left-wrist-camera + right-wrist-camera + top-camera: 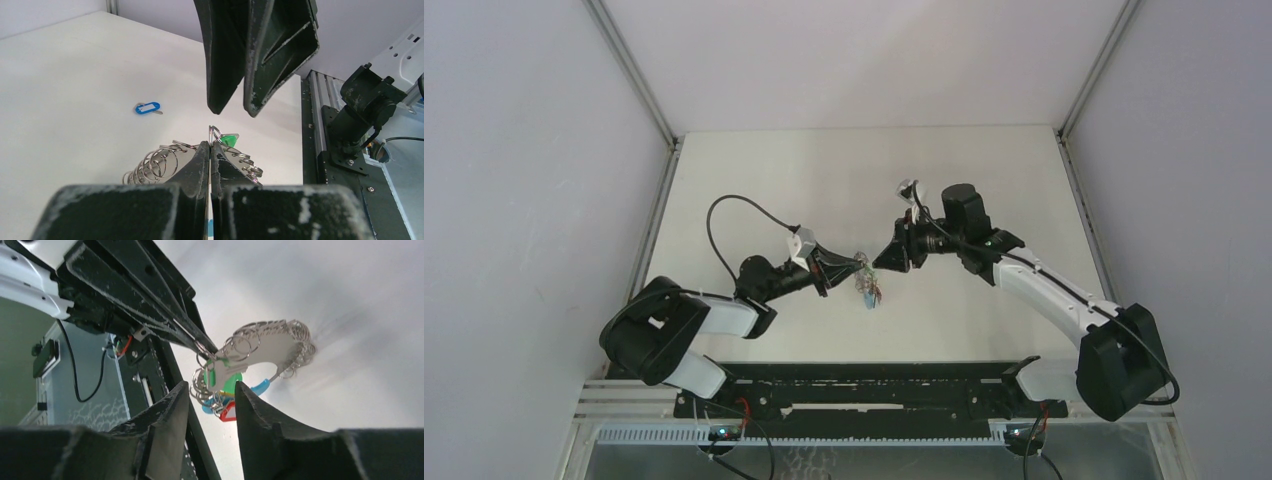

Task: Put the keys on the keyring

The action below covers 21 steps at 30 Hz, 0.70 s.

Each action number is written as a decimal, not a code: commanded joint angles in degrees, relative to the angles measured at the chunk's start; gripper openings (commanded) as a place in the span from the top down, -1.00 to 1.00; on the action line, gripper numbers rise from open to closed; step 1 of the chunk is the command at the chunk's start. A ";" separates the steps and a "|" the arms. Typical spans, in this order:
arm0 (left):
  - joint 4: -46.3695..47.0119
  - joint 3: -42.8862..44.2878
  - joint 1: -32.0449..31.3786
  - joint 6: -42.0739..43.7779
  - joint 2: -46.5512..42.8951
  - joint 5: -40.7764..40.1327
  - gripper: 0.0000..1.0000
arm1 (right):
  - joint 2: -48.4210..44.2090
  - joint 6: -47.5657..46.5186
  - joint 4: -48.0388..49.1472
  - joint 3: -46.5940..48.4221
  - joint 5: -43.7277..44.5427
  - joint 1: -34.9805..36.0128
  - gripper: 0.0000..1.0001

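My left gripper [854,263] is shut on the keyring [866,281] and holds it up above the table. In the left wrist view its fingertips [210,146] pinch the thin hoop, with silver links [152,167] fanned to both sides and a green tag [229,139] just beyond. My right gripper [881,258] is open, close to the ring from the other side, touching nothing. In the right wrist view [212,387] the hoop with its links [272,340] hangs ahead, with the green tag [232,385], a red tag [228,413] and the light-blue sleeve [260,387]. The black and yellow keys are not clearly visible.
A loose blue key tag [147,108] lies on the white table [75,75] beyond the grippers. The black rail [864,385] with the arm bases runs along the near edge. The grey walls [514,200] close in the sides.
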 commanded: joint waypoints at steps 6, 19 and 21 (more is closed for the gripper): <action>5.07 -0.55 -0.13 -0.75 -1.67 -0.56 1.00 | 2.81 6.18 11.50 -0.09 -1.94 -0.05 0.33; 5.26 -0.49 -0.08 -0.98 -1.43 -0.82 1.00 | 5.31 5.90 12.23 -0.10 -4.43 0.97 0.64; 5.24 -0.49 -0.08 -1.03 -1.41 -0.91 1.00 | 5.41 5.91 12.29 -0.05 -4.92 1.13 0.66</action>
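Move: The small metal ring in the left fingertips sits about 3 cm to the right hand's left, 1 cm ahead and 1 cm lower; the left hand has it at its fingertips, about 1 cm to its right. From the right hand, the green key hangs some 2 cm back, 2 cm left and 4 cm down. The keyring's grey plate is about 4 cm back, 2 cm left and 7 cm down, with the red key about 6 cm back, 1 cm left and 10 cm down. Towards the small ring poking out of the left fingertips, the right hand goes about 2 cm left and a good 1 cm forward, rising slightly before it sinks back onto the ring's end. Its fingers narrow from not quite half open to nearly shut, the tips coming either side of the ring. The left hand stays put and keeps its pinch. ##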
